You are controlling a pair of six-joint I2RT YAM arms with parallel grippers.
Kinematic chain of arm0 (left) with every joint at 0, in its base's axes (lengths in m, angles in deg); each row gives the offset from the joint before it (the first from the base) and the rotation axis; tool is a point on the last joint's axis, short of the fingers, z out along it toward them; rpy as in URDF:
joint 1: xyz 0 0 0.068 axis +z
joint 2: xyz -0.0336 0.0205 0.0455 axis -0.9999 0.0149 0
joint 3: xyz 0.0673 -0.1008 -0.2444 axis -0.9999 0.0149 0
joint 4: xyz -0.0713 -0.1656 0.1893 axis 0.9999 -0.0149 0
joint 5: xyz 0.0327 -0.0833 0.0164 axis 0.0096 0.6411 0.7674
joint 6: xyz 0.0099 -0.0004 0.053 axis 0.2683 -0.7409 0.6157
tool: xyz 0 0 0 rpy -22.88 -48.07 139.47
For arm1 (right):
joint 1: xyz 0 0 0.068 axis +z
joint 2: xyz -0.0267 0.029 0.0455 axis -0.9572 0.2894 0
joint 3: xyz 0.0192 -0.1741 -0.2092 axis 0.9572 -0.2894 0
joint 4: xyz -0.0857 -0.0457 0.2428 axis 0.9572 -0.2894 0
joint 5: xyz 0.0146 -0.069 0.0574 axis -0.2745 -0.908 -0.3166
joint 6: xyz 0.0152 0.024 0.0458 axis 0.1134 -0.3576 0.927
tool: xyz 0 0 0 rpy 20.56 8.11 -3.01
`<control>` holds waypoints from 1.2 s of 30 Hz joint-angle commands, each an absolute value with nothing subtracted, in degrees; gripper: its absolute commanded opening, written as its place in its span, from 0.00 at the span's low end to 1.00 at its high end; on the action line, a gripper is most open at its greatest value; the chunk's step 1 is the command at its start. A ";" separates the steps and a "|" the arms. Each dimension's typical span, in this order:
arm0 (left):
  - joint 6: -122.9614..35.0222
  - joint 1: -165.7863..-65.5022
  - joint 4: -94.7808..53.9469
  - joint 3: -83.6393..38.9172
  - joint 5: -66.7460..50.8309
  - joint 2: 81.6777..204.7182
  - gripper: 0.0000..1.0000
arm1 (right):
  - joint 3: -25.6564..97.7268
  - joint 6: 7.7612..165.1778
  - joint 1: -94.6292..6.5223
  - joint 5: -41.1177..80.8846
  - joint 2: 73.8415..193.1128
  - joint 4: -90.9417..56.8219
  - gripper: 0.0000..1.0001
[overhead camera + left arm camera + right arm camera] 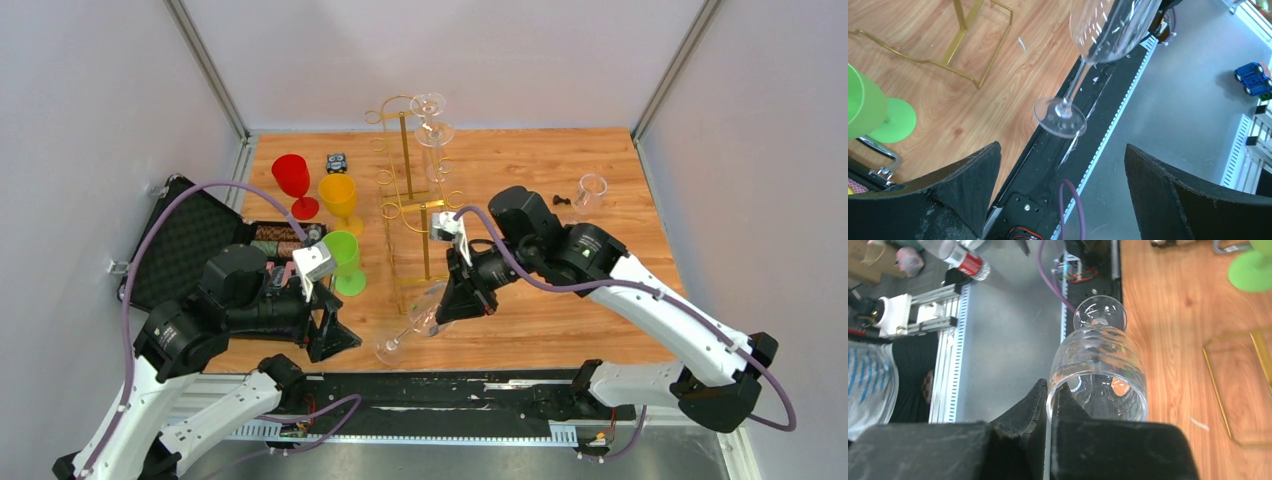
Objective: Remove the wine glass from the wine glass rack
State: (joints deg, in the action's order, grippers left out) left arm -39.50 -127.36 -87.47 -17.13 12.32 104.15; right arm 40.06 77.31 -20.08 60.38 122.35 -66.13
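A clear wine glass hangs tilted over the table's near edge, its foot toward the black rail. My right gripper is shut on the rim of the wine glass, one finger inside the bowl and one outside. To the left of the foot, my left gripper stands wide open with nothing between its fingers and touches nothing. The gold wine glass rack stands mid-table behind the held glass. Another clear glass hangs upside down at its top.
Red, yellow and green goblets stand left of the rack. An open black case lies at the far left. A clear cup is at the back right. The black rail runs along the near edge.
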 commanded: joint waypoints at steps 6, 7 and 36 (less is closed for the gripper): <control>-39.76 -127.29 -86.27 -19.36 9.44 103.22 1.00 | 39.03 85.83 -28.29 43.14 114.36 -74.61 0.00; -39.77 -127.29 -86.20 -19.36 9.60 103.13 1.00 | 39.17 86.32 -29.37 42.68 114.16 -75.52 0.00; -41.02 -128.34 -85.11 -17.44 12.59 98.11 1.00 | 37.07 89.67 -66.93 19.08 123.91 -73.70 0.00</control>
State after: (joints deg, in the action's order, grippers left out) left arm -40.44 -127.62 -87.03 -17.33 11.81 98.75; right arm 37.39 88.65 -63.60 23.14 122.63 -78.66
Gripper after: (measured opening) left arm 0.998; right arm 0.025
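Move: The right hand already holds a clear wine glass by its rim, and the free patch of table it heads for lies some 25 cm ahead, 25 cm to its right and nearly 30 cm below. Another clear glass stands about 37 cm ahead and 35 cm right, with small black screws some 5 cm to the left of it. The gold rack is centred 27 cm ahead and 5 cm left. From the idle left hand the patch is 25 cm ahead and 46 cm right. Keeping its pinch on the rim wall of the clear wine glass, the right hand sweeps diagonally right and forward, about 22 cm right and 20 cm out, away from the left hand and the rack towards the open table short of the standing clear glass. On the way it sinks some 8 cm, steadily and quicker near the end, while the wrist swings clockwise about 75 degrees and tips the fingers from a shallow slant to steeply down, bringing the glass's foot beneath the bowl. ##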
